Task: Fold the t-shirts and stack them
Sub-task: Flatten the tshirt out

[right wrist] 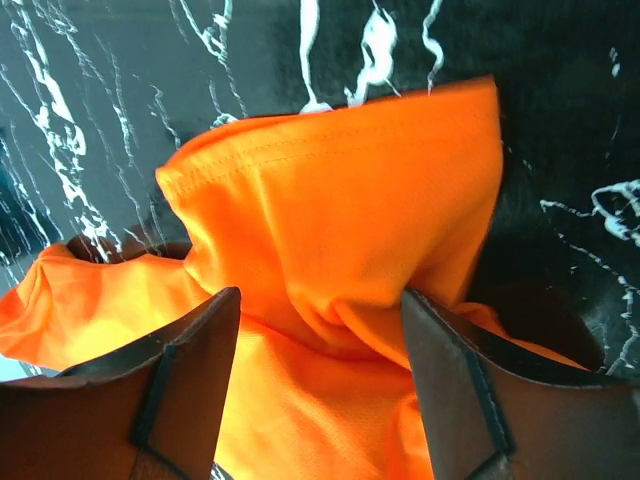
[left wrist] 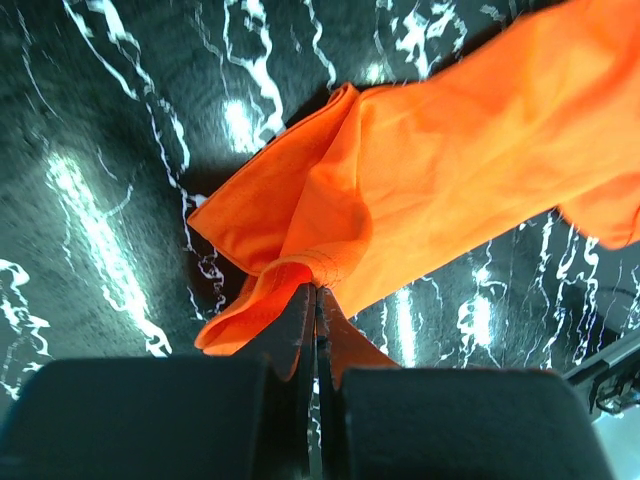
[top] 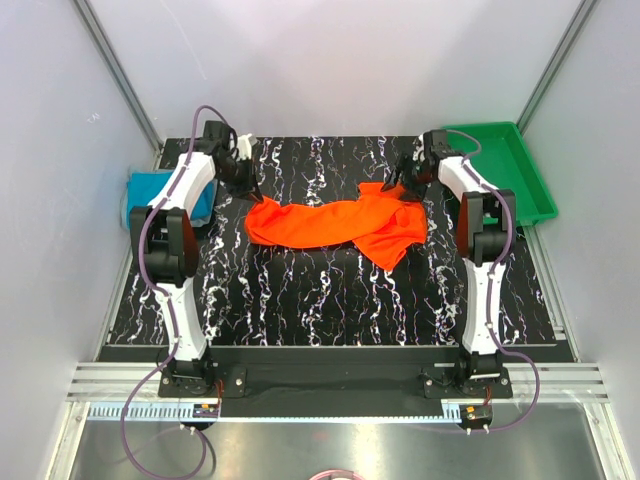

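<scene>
The orange-red t-shirt (top: 330, 225) lies crumpled in a long band across the black marbled mat (top: 330, 300). My left gripper (top: 254, 190) is shut on the shirt's left end. In the left wrist view the fingertips (left wrist: 317, 292) pinch a hem fold of orange cloth (left wrist: 440, 170). My right gripper (top: 400, 186) stands open over the shirt's right end. In the right wrist view its gripper (right wrist: 320, 310) straddles a raised fold of the shirt (right wrist: 340, 200), with cloth touching the right finger (right wrist: 440, 340). The teal-blue t-shirt (top: 150, 192) sits folded at the mat's left edge, partly behind my left arm.
A green plastic tray (top: 512, 170) stands at the back right, beside the mat. White walls with metal rails close in both sides and the back. The arm bases are at the near edge.
</scene>
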Controlling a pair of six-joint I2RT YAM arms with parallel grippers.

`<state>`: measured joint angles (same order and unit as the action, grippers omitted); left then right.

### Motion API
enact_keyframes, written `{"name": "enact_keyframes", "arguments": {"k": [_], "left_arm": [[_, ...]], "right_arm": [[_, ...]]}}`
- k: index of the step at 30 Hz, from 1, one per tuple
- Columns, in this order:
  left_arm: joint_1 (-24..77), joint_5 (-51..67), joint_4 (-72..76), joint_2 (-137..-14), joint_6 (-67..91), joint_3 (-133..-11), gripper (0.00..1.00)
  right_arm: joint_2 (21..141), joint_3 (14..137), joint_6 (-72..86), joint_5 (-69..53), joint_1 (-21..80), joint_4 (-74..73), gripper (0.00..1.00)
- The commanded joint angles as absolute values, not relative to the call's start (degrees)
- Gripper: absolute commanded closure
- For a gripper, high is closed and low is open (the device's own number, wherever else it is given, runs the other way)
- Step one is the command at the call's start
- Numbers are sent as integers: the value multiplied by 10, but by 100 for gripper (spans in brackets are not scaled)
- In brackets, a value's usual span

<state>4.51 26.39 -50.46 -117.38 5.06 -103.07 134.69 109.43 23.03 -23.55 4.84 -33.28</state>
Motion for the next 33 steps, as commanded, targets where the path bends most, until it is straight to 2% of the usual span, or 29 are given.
{"name": "enact_keyframes", "arguments": {"k": [1, 5, 7, 21, 33], "left_arm": [[43, 279, -488, -1145, 57, -1063, 100], [43, 282, -488, -1145, 52, -1052, 100], [44, 280, -490, -1143, 46, -1048, 100], [57, 263, -497, -1144, 25, -1034, 100], [66, 277, -490, -1159, 36, -1027, 100]], "right_arm": [[1328, 1153, 198, -236, 40, -342, 28], [1402, 1317, 122, -205, 29, -386, 28], [1426, 1345, 94, -181, 29, -401, 29], [1509, 1438, 27, -43, 23, -463, 30], [1548, 1490, 10, -103, 47, -495, 31]]}}
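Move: From the open right hand, low over the shirt, the t-shirt's far right corner lies about 8 cm ahead and 5 cm to the right, 3 cm below. The green tray's middle is some 26 cm right and 5 cm ahead, the shirt's near point about 18 cm back and straight in line. From the left hand, which holds the shirt's other end up, that far right corner is roughly 36 cm right, 15 cm ahead and 11 cm lower. The right hand lifts off the cloth it had drawn back, rising some 6 cm as it goes forward about 8 cm and to the right as far, then sinks to its starting height beside the shirt's far right corner, its spread fingers swinging about 25 degrees from leaning left to pointing more steeply down, one either side of the shirt's right edge. The left hand keeps its pinch on the raised left end, easing only a centimetre or two to the right by the end. ##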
